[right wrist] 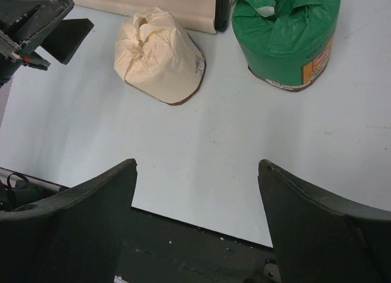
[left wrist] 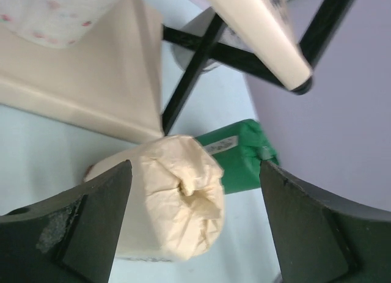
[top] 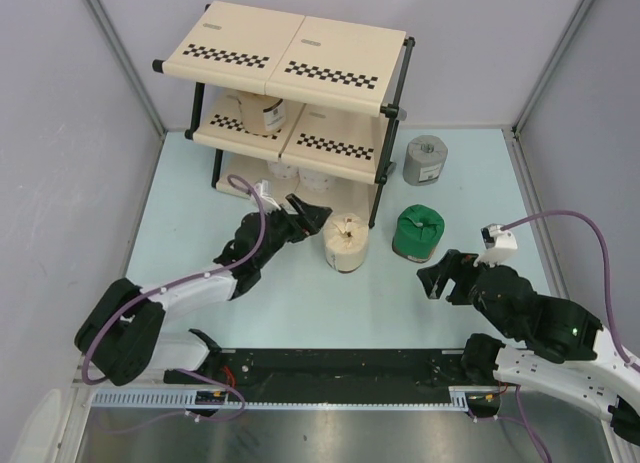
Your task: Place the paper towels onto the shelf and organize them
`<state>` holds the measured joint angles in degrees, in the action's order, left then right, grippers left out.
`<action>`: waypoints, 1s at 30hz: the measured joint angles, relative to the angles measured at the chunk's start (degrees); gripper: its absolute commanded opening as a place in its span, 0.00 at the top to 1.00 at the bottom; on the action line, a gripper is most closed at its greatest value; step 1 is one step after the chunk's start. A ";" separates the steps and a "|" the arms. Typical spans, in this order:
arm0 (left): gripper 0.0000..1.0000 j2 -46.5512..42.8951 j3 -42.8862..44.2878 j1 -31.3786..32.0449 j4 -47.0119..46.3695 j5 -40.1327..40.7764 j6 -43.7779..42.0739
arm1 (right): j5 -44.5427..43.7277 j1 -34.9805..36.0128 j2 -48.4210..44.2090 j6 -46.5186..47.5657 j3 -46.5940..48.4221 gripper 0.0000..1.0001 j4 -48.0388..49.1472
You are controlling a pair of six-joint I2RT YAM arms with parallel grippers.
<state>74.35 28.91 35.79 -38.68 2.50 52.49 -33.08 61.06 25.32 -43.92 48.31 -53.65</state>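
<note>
The shelf [top: 285, 48] stands at the back. One tan roll [top: 262, 111] sits on its middle tier and two white rolls [top: 303, 175] on the bottom tier. On the table, a second tan roll [top: 346, 243] stands by the shelf's front right post, a green-wrapped roll [top: 418, 233] to its right and a grey roll [top: 426, 160] behind that. My left gripper [top: 318, 215] is open just left of the tan roll [left wrist: 177, 197], which shows between its fingers with a gap on the right. My right gripper [right wrist: 195, 173] is open and empty, short of the green roll [right wrist: 287, 32].
The shelf's black posts [left wrist: 189, 81] and bottom panel [left wrist: 110, 81] lie close ahead of the left gripper. Grey walls enclose the table on three sides. A black rail [top: 340, 368] runs along the near edge between the arm bases.
</note>
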 measured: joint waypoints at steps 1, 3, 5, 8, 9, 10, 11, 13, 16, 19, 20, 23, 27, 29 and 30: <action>0.10 -0.42 0.83 0.24 2.43 0.63 -1.27 | -0.04 0.00 0.04 0.00 0.00 0.15 0.00; 0.08 -0.63 2.80 0.63 7.93 2.32 -3.78 | -0.07 0.00 0.09 0.00 0.00 0.15 0.00; 0.08 -0.37 4.46 1.33 12.50 3.96 -6.16 | -0.07 0.00 0.09 0.00 0.00 0.15 -0.02; 0.07 1.22 6.99 2.80 16.81 5.55 -8.07 | -0.09 0.00 0.11 0.00 0.00 0.15 0.00; 0.07 2.03 7.65 3.23 17.49 6.10 -8.48 | -0.07 0.00 0.13 0.00 0.00 0.15 -0.02; 0.07 2.75 8.04 3.56 18.05 6.51 -8.63 | -0.07 0.00 0.13 0.00 0.00 0.15 -0.02; 0.07 3.41 8.17 3.80 18.58 6.91 -8.94 | -0.07 0.00 0.13 0.00 0.00 0.15 0.00; 0.07 4.55 8.33 4.15 19.69 7.69 -9.09 | -0.07 0.02 0.11 -0.02 0.00 0.15 0.00; 0.07 5.97 8.74 4.79 21.57 8.72 -9.60 | -0.07 0.13 0.09 -0.02 0.00 0.15 0.00; 0.08 6.58 9.60 5.70 23.02 9.73 -10.43 | -0.09 0.31 -0.13 -0.04 0.00 0.15 -0.02; 0.08 6.69 9.97 5.99 23.30 9.97 -10.60 | -0.09 0.35 -0.17 -0.04 0.00 0.15 -0.02; 0.08 6.91 11.02 6.43 23.50 10.47 -11.06 | -0.09 0.44 -0.20 -0.04 0.00 0.15 -0.02; 0.08 7.04 11.43 6.62 23.50 10.84 -11.47 | -0.17 0.63 -0.20 -0.07 0.00 0.15 -0.02; 0.09 7.21 11.58 6.75 23.91 10.88 -11.63 | -0.33 0.74 -0.20 -0.09 0.00 0.15 -0.02; 0.08 7.37 11.72 6.84 24.15 10.88 -11.76 | -0.44 0.76 -0.22 -0.09 0.00 0.15 -0.02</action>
<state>81.71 40.62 42.63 -14.52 13.39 40.73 -33.52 61.82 25.10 -44.01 48.31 -53.67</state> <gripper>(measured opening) 0.919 0.850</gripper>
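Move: The cream-wrapped roll stands about 7 cm to the right of the left hand, about level with it fore and aft, its middle some 11 cm lower. The green roll is about 17 cm farther right of it and 3 cm farther out. The nearer white roll on the bottom shelf lies straight ahead of the left hand, some 12 cm out and 9 cm below. From the right hand the cream roll is about 16 cm ahead, 20 cm left and 16 cm below. Open left hand sinks about 6 cm beside the cream roll, rolling left side up some 25 degrees. ##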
